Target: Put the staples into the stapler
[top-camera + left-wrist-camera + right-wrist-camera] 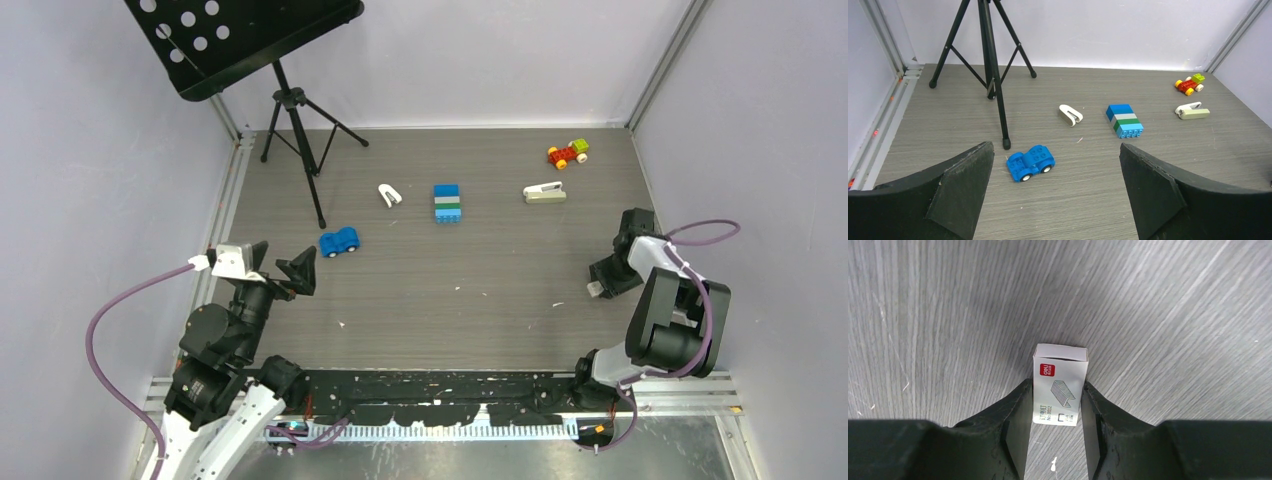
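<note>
A small white staple box (1059, 385), with a red mark and a drawing of staples, lies on the grey floor. My right gripper (1058, 390) is shut on it, one finger against each long side. The staples themselves are hidden. In the top view that gripper (600, 286) points down at the floor on the right, with the box (594, 291) at its tip. The stapler (544, 193) (1192, 110), beige-grey and white, lies farther back, apart from both arms. My left gripper (272, 268) (1055, 150) hangs wide open and empty at the left.
A blue toy car (339, 241) (1030, 162) sits ahead of the left gripper. Also on the floor are a white clip-like piece (390, 194), a blue-green brick stack (447, 203) and a red-green toy car (567, 153). A black music-stand tripod (295, 130) stands back left. Walls enclose the floor.
</note>
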Robot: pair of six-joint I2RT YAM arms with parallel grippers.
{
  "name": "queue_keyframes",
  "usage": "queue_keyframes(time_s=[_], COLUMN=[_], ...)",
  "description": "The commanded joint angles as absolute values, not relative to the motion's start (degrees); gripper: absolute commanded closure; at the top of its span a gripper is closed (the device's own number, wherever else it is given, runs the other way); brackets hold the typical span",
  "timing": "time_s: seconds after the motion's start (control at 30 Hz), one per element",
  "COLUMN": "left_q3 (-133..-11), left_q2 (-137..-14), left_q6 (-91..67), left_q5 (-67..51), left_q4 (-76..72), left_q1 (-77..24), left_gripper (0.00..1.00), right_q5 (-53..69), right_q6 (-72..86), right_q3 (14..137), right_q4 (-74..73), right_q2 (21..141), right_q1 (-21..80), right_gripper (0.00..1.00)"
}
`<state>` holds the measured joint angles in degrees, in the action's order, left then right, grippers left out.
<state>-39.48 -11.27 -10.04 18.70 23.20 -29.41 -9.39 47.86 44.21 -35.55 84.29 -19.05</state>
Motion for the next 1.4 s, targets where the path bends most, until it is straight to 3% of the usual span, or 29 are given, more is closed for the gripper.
queue_keyframes(time_s=[0.0, 0.43, 1.0, 1.37], left_q3=[-39.4, -39.0, -38.8, -38.7], left_q2=[-11.7, -11.7, -12.0, -15.0], left_q6=[-9.6, -9.4, -9.1, -8.4], left_q5=[18.7, 18.6, 18.1, 18.5], left_q4=[21.5, 21.5, 21.2, 21.5], left_q1=[-29.7, -29.7, -29.7, -29.7], left_gripper=[0.0, 0.0, 0.0, 0.0], right_q5=[-4.5, -6.5, -5.4, -3.6], right_q6=[45.9, 40.2, 21.7, 9.5], right_q3=[41.3, 48.0, 69.1, 78.2], right_q4=[-33.3, -33.7, -38.1, -40.6], right_q2=[85.0, 90.4, 107.5, 113.8], right_q1=[-15.6, 11.5, 50.5, 61.6], right_gripper=[0.57, 0.57, 0.56, 0.52])
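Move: The right gripper already holds the staples box, fingers down, just above the tabletop. Its goal is the bare table at front centre, about 42 cm to its left and 4 cm back. From the right gripper, the toy blocks stand roughly 24 cm ahead and 36 cm left, the stapler 27 cm ahead and 10 cm left, and the blue car 12 cm ahead and 63 cm left. That spot lies some 22 cm right of the left gripper, level with it fore and aft, and 30 cm below. Keep the right fingers closed on the staples box and sweep it left about 42 cm, low along the tabletop at nearly constant height, to the bare front centre. Bow the path slightly forward at first, then ease back to finish about 4 cm nearer the base, turning the wrist some 110 degrees counter-clockwise as you go and slowing towards the end. ##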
